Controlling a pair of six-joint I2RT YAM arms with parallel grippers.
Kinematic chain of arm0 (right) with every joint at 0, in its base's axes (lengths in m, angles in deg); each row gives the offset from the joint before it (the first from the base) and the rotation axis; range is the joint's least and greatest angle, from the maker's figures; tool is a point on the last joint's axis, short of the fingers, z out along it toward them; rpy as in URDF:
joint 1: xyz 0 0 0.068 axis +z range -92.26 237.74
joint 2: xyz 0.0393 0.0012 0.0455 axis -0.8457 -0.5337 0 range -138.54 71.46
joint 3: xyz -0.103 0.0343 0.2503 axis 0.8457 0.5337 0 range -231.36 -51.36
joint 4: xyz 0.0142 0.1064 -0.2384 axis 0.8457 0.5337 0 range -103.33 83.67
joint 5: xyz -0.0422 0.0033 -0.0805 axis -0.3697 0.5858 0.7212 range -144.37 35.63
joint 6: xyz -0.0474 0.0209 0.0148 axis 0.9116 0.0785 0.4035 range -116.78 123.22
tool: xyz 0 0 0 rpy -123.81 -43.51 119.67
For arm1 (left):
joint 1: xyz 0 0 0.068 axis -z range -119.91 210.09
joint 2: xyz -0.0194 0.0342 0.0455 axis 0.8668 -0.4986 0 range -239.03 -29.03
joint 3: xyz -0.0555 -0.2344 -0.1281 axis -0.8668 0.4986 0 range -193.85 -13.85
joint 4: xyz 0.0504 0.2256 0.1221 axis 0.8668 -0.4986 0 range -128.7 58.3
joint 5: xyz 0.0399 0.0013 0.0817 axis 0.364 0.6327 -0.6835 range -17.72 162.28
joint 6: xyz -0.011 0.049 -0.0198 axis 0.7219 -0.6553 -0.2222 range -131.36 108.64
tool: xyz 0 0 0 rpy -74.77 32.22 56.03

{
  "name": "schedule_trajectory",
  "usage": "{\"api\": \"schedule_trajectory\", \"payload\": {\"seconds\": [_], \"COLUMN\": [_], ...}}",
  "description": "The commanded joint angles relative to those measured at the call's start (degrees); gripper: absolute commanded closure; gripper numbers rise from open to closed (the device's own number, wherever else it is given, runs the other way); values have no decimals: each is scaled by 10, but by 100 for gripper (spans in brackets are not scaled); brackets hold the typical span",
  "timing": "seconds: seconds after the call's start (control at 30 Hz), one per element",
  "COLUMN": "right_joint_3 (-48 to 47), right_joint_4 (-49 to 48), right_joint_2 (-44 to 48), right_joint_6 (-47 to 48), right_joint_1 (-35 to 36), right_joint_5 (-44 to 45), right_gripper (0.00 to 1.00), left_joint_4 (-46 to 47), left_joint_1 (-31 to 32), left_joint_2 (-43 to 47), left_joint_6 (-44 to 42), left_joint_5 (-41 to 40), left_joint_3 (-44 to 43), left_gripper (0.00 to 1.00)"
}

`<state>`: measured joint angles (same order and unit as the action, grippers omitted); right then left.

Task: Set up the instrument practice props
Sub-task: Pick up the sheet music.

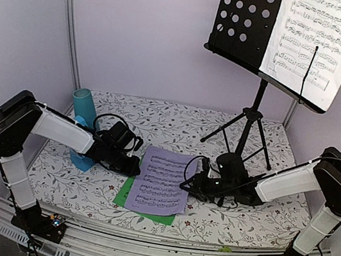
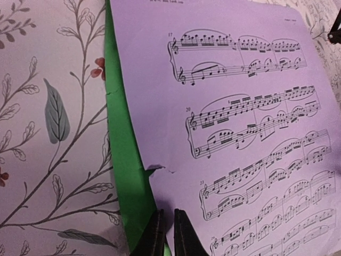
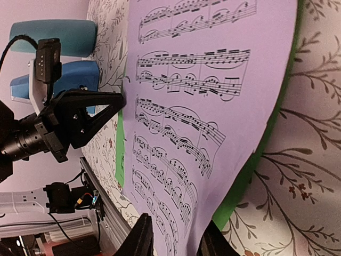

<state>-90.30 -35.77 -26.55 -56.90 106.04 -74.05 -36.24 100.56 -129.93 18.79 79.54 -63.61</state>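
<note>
The black music stand (image 1: 244, 23) rises at the back right with one white sheet (image 1: 314, 37) on its desk. A second, lavender sheet-music page (image 1: 160, 182) lies on a green page (image 1: 124, 193) at the table's middle. My left gripper (image 1: 135, 165) is shut on this lavender page's left edge (image 2: 169, 234), just below a small tear. My right gripper (image 1: 186, 184) stands open around the page's raised right edge (image 3: 176, 237), with the green page (image 3: 242, 178) beneath. The blue metronome (image 1: 81, 159) sits behind my left arm.
A teal cup (image 1: 82, 101) stands at the back left beside the metronome. The stand's tripod legs (image 1: 247, 137) spread just behind my right arm. The left gripper (image 3: 120, 100) shows across the page in the right wrist view. A metal rail (image 1: 138, 253) runs along the near edge.
</note>
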Motion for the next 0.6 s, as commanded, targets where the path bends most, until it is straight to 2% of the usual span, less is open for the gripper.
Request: {"api": "schedule_trajectory", "payload": {"seconds": [0.0,0.37,0.43,0.53,0.57], "right_joint_3": [-30,-49,-49,-57,-59], "right_joint_4": [41,49,51,68,73], "right_joint_2": [-16,-72,-67,-55,-48], "right_joint_6": [36,54,58,71,78], "right_joint_1": [-2,-12,-12,-12,-11], "right_joint_5": [9,0,3,14,20], "right_gripper": [73,71,78,100,100], "left_joint_4": [10,14,15,14,12], "left_joint_1": [7,8,8,8,8], "left_joint_2": [-6,-2,-1,3,5], "left_joint_6": [-7,-11,-11,-12,-12], "left_joint_5": [9,10,9,7,7], "left_joint_3": [4,10,9,5,2], "left_gripper": [90,90,90,90,90]}}
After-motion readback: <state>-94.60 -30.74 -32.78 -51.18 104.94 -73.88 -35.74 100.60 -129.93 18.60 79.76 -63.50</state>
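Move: To the right hand's left lies the purple sheet music's middle, some 8 cm across, 3 cm farther out and 4 cm below; its right edge already bows up between the part-open fingers. The green sheet beneath is centred about 9 cm left of that hand, level with it. The music stand's near foot is roughly 17 cm ahead and 17 cm right. From the left hand, the purple sheet's middle lies about 8 cm right and 3 cm back. Sinking about 3 cm at the purple sheet's right edge, after a tiny rise and with some 1 cm of forward drift, the right hand then shuts its part-open fingers, pinching the bowed edge. The left hand stays with its closed fingertips resting on the left edge. ##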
